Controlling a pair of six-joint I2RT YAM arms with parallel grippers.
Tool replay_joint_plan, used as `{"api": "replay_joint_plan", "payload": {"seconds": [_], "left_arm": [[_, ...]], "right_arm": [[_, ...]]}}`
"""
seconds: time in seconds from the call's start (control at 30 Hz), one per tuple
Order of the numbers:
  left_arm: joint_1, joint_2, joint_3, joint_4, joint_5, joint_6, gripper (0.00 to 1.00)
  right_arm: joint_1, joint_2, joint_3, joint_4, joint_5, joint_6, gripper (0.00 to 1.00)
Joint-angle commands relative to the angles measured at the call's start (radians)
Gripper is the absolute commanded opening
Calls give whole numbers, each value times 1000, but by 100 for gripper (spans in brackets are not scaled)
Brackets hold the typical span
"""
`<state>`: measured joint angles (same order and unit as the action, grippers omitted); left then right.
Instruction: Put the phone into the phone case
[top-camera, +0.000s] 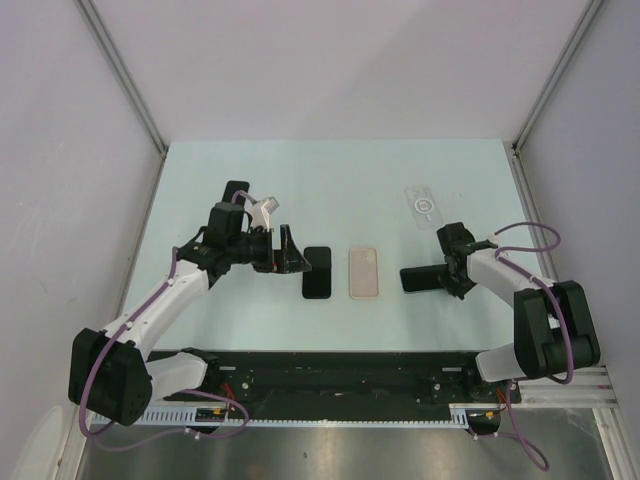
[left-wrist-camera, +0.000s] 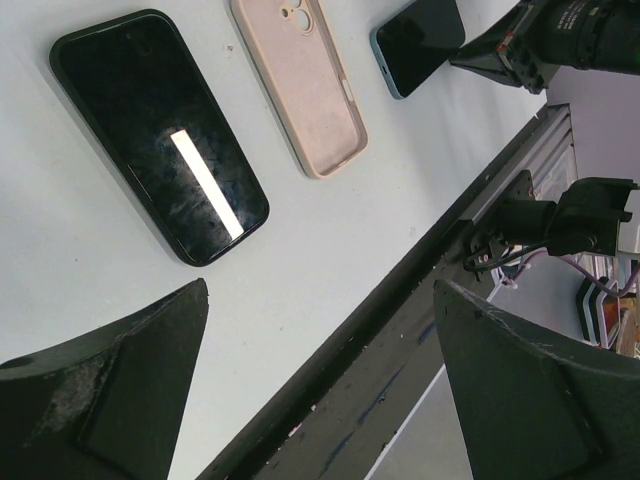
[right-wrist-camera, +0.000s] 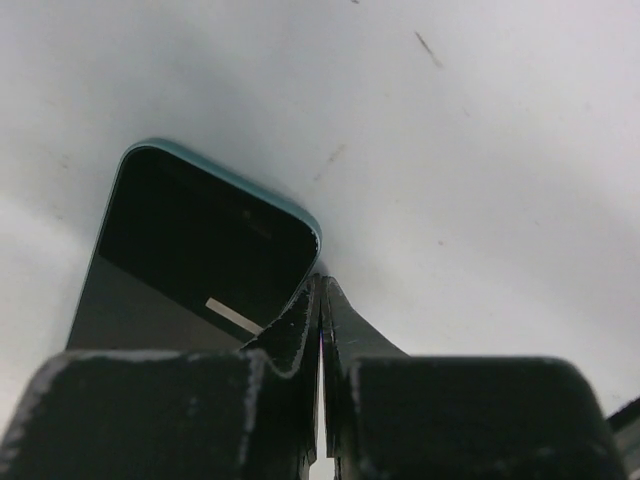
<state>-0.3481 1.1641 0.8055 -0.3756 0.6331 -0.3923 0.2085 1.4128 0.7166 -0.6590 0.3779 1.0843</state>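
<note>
A black phone (top-camera: 317, 272) (left-wrist-camera: 160, 135) lies flat, screen up, at the table's middle. Just right of it lies a beige phone case (top-camera: 363, 273) (left-wrist-camera: 300, 80), open side up. Further right lies a second phone with a teal edge (top-camera: 412, 279) (left-wrist-camera: 418, 42) (right-wrist-camera: 200, 240). My left gripper (top-camera: 289, 252) (left-wrist-camera: 320, 300) hovers open just left of the black phone, with nothing between its fingers. My right gripper (top-camera: 443, 276) (right-wrist-camera: 320, 285) is shut, its tips against the right end of the teal-edged phone and holding nothing.
A clear case with a ring mark (top-camera: 424, 204) lies at the back right of the table. The black rail (left-wrist-camera: 400, 300) runs along the near table edge. Grey walls close in the left, back and right sides.
</note>
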Motion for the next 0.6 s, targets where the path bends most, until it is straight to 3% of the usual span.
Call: {"api": "replay_joint_plan", "payload": {"seconds": [0.0,0.27,0.57], "left_arm": [[5,-20,-5,26,24,1,98],[6,-20,-5,24,19,3,98],[6,-21,-3,21,16,4,98]], "right_arm": [[5,47,0,139,21,-52,0],[5,143,53,334,-10,-250,0],[6,186,159,338,-48,-397,8]]}}
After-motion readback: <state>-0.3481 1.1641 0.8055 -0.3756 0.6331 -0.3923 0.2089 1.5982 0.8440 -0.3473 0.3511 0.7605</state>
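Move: The teal-edged phone lies flat just off the right fingertips, its middle about 4 cm ahead and 7 cm to the left, roughly at fingertip height. The clear case is some 26 cm ahead and 10 cm left of the right hand, the beige case about 26 cm left and 7 cm ahead. From the idle left hand the teal-edged phone is roughly 35 cm to the right, 4 cm ahead and 16 cm below. With its fingers shut and low at the table, the right hand pushes forward about 9 cm, easing slightly left towards the end, its tips bearing on the teal-edged phone's near long side close to the right-hand corner and driving that end out towards the clear case. The hand turns some 15 to 20 degrees counter-clockwise and tilts a little as it goes, hardly changing height, and the tips are still beside the phone's long edge when the fingers just begin to part. ##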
